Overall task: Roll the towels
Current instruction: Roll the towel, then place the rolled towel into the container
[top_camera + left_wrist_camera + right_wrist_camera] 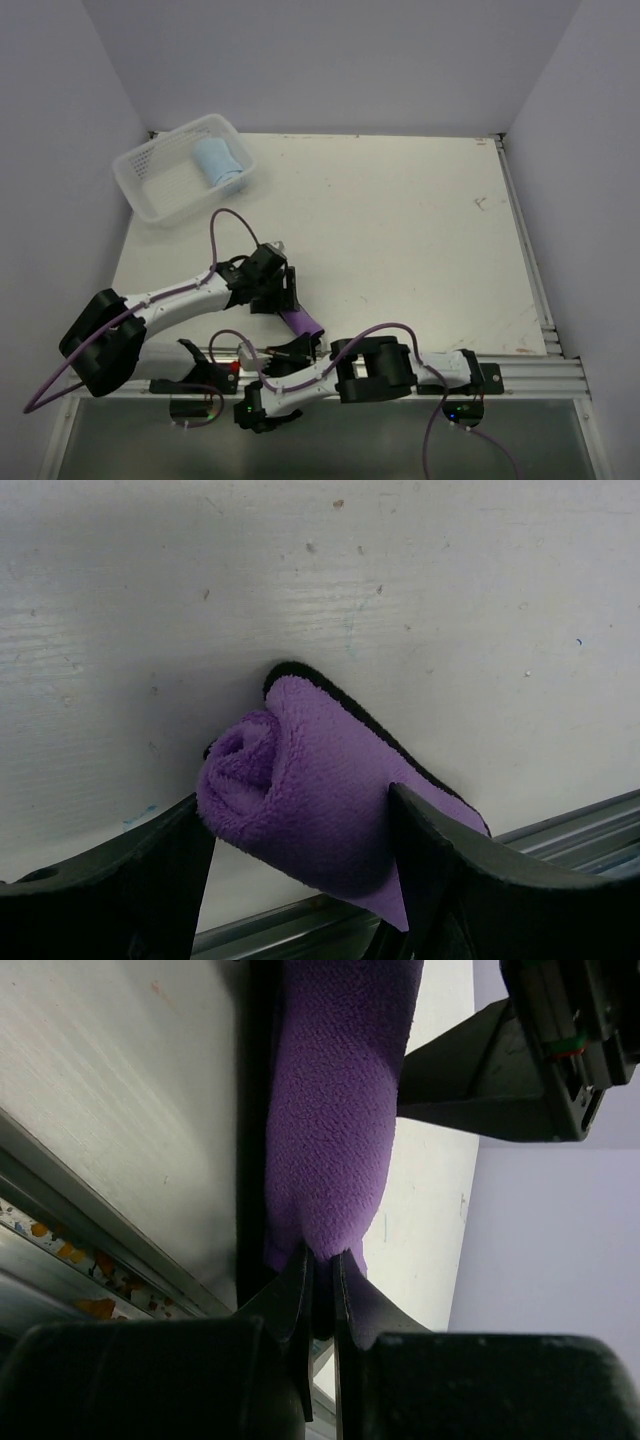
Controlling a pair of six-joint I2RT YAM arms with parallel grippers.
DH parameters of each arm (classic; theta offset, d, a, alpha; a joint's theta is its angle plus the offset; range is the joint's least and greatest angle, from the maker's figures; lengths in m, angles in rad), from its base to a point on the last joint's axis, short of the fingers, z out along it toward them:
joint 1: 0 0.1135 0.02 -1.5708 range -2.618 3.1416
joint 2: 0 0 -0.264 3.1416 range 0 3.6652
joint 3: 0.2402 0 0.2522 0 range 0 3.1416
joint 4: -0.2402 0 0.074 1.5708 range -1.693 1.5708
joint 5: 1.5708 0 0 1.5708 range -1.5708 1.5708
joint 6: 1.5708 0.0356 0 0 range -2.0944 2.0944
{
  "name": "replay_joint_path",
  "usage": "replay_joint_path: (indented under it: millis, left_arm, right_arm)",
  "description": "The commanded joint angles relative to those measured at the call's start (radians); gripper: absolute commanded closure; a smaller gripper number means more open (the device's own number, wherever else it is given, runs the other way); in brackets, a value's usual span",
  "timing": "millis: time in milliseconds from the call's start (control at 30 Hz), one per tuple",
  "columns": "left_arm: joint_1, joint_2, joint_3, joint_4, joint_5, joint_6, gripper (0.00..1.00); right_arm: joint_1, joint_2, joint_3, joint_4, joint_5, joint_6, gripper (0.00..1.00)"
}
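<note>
The purple towel (301, 323) lies rolled into a tube near the table's front edge, its dark face showing along one rim (330, 685). My left gripper (284, 291) straddles the roll's far end, and in the left wrist view both black fingers (440, 860) stand open at its sides (300, 790). My right gripper (322, 1260) is shut on the near end of the same purple towel (335, 1120), close to the rail (306, 348). The light blue towel (218, 164) sits rolled inside the white basket (150, 185).
The white lattice basket stands at the table's back left corner. A metal rail (520, 375) runs along the front edge, just under the purple roll's near end. Grey walls close the table in on three sides.
</note>
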Motion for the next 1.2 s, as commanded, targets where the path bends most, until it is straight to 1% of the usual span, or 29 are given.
replay_joint_path:
  millis: [0, 167, 267, 300, 433, 633, 733, 767, 800, 867, 900, 967, 1000, 1033, 1067, 1100, 1167]
  left_arm:
    - [-0.025, 0.032, 0.049, 0.004, -0.012, 0.018, 0.29]
    - [-0.047, 0.055, 0.076, 0.0, -0.028, 0.007, 0.29]
    - [-0.066, 0.061, 0.104, -0.034, -0.032, 0.0, 0.3]
    - [-0.071, 0.059, 0.109, -0.039, -0.061, -0.003, 0.3]
    - [-0.076, 0.059, 0.107, -0.036, -0.066, -0.004, 0.3]
    - [-0.093, 0.107, 0.115, -0.025, -0.067, -0.007, 0.31]
    - [-0.097, 0.127, 0.112, -0.023, -0.078, 0.003, 0.37]
    - [-0.099, 0.136, 0.109, -0.022, -0.086, 0.006, 0.44]
    - [-0.099, 0.141, 0.107, -0.022, -0.093, 0.013, 0.47]
    - [-0.099, 0.153, 0.107, -0.025, -0.118, 0.018, 0.56]
    - [-0.099, 0.156, 0.109, -0.026, -0.126, 0.019, 0.58]
    - [-0.099, 0.158, 0.112, -0.025, -0.15, 0.021, 0.6]
    - [-0.1, 0.158, 0.116, -0.025, -0.156, 0.023, 0.6]
    - [-0.099, 0.159, 0.118, -0.025, -0.163, 0.023, 0.6]
    - [-0.097, 0.159, 0.121, -0.014, -0.172, 0.027, 0.6]
    - [-0.097, 0.159, 0.121, -0.008, -0.176, 0.032, 0.6]
    - [-0.097, 0.164, 0.124, 0.036, -0.167, 0.05, 0.61]
  right_arm:
    - [0.006, 0.028, 0.043, -0.007, 0.034, 0.007, 1.0]
    - [0.006, 0.04, 0.047, 0.001, 0.029, 0.001, 1.0]
    - [0.004, 0.045, 0.049, 0.004, 0.025, -0.007, 1.0]
    - [0.006, 0.053, 0.052, 0.002, 0.022, -0.007, 1.0]
    - [0.006, 0.062, 0.06, 0.007, 0.023, -0.021, 1.0]
    - [0.006, 0.056, 0.08, 0.028, 0.031, -0.059, 1.0]
    - [0.006, 0.051, 0.084, 0.031, 0.035, -0.064, 1.0]
    - [0.006, 0.042, 0.084, 0.031, 0.035, -0.062, 0.99]
    - [0.004, 0.036, 0.081, 0.031, 0.034, -0.059, 0.92]
    - [0.007, 0.005, 0.075, 0.027, 0.031, -0.044, 0.87]
    - [0.006, -0.009, 0.061, 0.027, 0.028, -0.036, 0.82]
    - [0.007, -0.062, 0.031, 0.028, 0.019, -0.009, 0.75]
    - [0.01, -0.081, 0.014, 0.04, 0.011, 0.005, 0.65]
    - [0.012, -0.107, -0.003, 0.05, 0.003, 0.013, 0.59]
    - [0.015, -0.13, -0.023, 0.059, -0.003, 0.021, 0.57]
    - [0.019, -0.184, -0.066, 0.07, -0.009, 0.03, 0.52]
    - [0.027, -0.242, -0.118, 0.134, -0.034, 0.025, 0.47]
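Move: My left fingers point down, open astride the rolled purple towel; its middle lies some 4 cm to my left hand's right, 2 cm back and 1 cm lower. The end pinched by my right fingers is about 7 cm back and 9 cm to the right of my left hand. From my right hand, the towel's middle is roughly 6 cm ahead and 4 cm left. The metal rail runs about 10 cm straight back from my left hand. I slide my left hand about 1.5 cm right along the towel roll, then sink it about 1.5 cm and close its fingers partway across the roll to grip it. Meanwhile my right hand keeps its pinch, easing about 1 cm left; then its fingers open wide, let go of the towel end, and it starts to rise, drawing back a little to the right. ##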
